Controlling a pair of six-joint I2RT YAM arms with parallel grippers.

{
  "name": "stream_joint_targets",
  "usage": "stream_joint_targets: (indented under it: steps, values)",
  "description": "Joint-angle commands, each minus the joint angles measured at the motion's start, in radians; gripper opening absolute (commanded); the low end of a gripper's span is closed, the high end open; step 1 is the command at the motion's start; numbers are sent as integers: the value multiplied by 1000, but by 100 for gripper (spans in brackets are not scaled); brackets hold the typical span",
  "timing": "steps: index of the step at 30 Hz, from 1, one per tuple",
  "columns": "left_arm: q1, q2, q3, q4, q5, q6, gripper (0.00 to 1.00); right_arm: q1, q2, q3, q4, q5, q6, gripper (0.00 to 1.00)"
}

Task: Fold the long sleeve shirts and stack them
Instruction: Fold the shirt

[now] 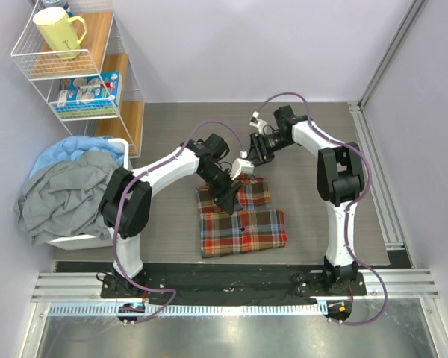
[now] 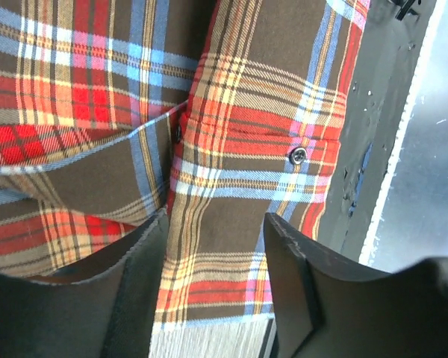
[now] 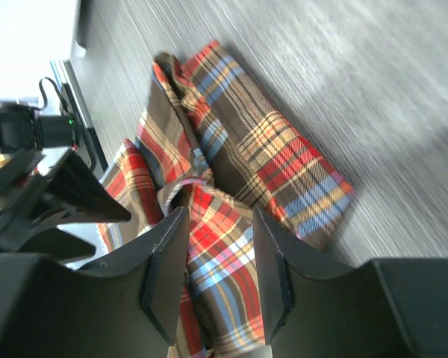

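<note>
The plaid long sleeve shirt [image 1: 243, 224] lies folded into a small rectangle on the grey table, with a looser part bunched at its far edge [image 1: 255, 190]. My left gripper [image 1: 229, 200] hovers low over the shirt's far left part. In the left wrist view its jaws [image 2: 216, 224] stand wide apart over flat plaid cloth [image 2: 246, 149] with a button. My right gripper [image 1: 245, 168] is at the shirt's far edge. In the right wrist view [image 3: 220, 216] the plaid cloth [image 3: 220, 246] lies beyond its part-open, empty fingers.
A white bin [image 1: 116, 142] heaped with grey and blue clothes [image 1: 63, 194] stands at the left. A wire shelf [image 1: 30, 56] with a yellow mug [image 1: 58, 31] hangs at the back left. An aluminium rail [image 1: 377, 186] runs along the right side.
</note>
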Motion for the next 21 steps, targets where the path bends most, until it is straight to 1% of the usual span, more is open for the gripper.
stream_joint_targets:
  steps: [1, 3, 9, 12, 13, 14, 15, 17, 18, 20, 21]
  values:
    - [3, 12, -37, 83, 43, -15, 57, 32, 37, 35, -12, -21, -41, 45]
    - [1, 16, -60, 138, 21, -20, 58, 45, 48, 35, -12, -21, -52, 46]
    - [-2, 67, -91, 175, 10, 21, 58, 66, 71, -5, -12, -9, -65, 45]
    - [-10, 79, -92, 152, 19, 49, 54, 69, 85, -20, -11, 15, -81, 45]
    - [-14, 78, -89, 132, 24, 66, 48, 66, 88, -22, -11, 28, -85, 45]
    - [-19, 75, -86, 120, 29, 74, 44, 67, 93, -22, -11, 34, -89, 45]
    - [-20, 70, -83, 101, 36, 81, 33, 67, 96, -22, -11, 38, -93, 45]
    - [-22, 64, -56, 48, 62, 94, 23, 67, 105, -22, -12, 43, -98, 44]
    - [-22, 59, -44, 31, 66, 92, 11, 67, 106, -22, -15, 45, -102, 44]
    - [-22, 52, -19, -6, 69, 89, 0, 67, 108, -22, -20, 49, -108, 42]
    - [-20, 41, -11, -11, 69, 89, 0, 67, 108, -23, -25, 49, -118, 42]
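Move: The front panel's fold ridge, beside the placket, lies about 5 cm below the open left hand and 1 cm back, neither left nor right. The placket button is some 5 cm back, 4 cm right and 6 cm down; the rear panel's middle is about 6 cm ahead and 1 cm right, also 6 cm down. For the right hand, the rear panel's far edge is about 3 cm back, 2 cm left and 7 cm below, with that panel's middle 8 cm back and 6 cm left. The left fingers shut on the fold ridge and pinch the plaid cloth beside the placket, after the hand sinks straight down about 5 cm and eases back roughly 1 cm as they close. Meanwhile the right hand, still half open, comes down some 6 cm, drawing slightly back and left, to get close over the rear panel's far edge; whether it touches there isn't clear. ##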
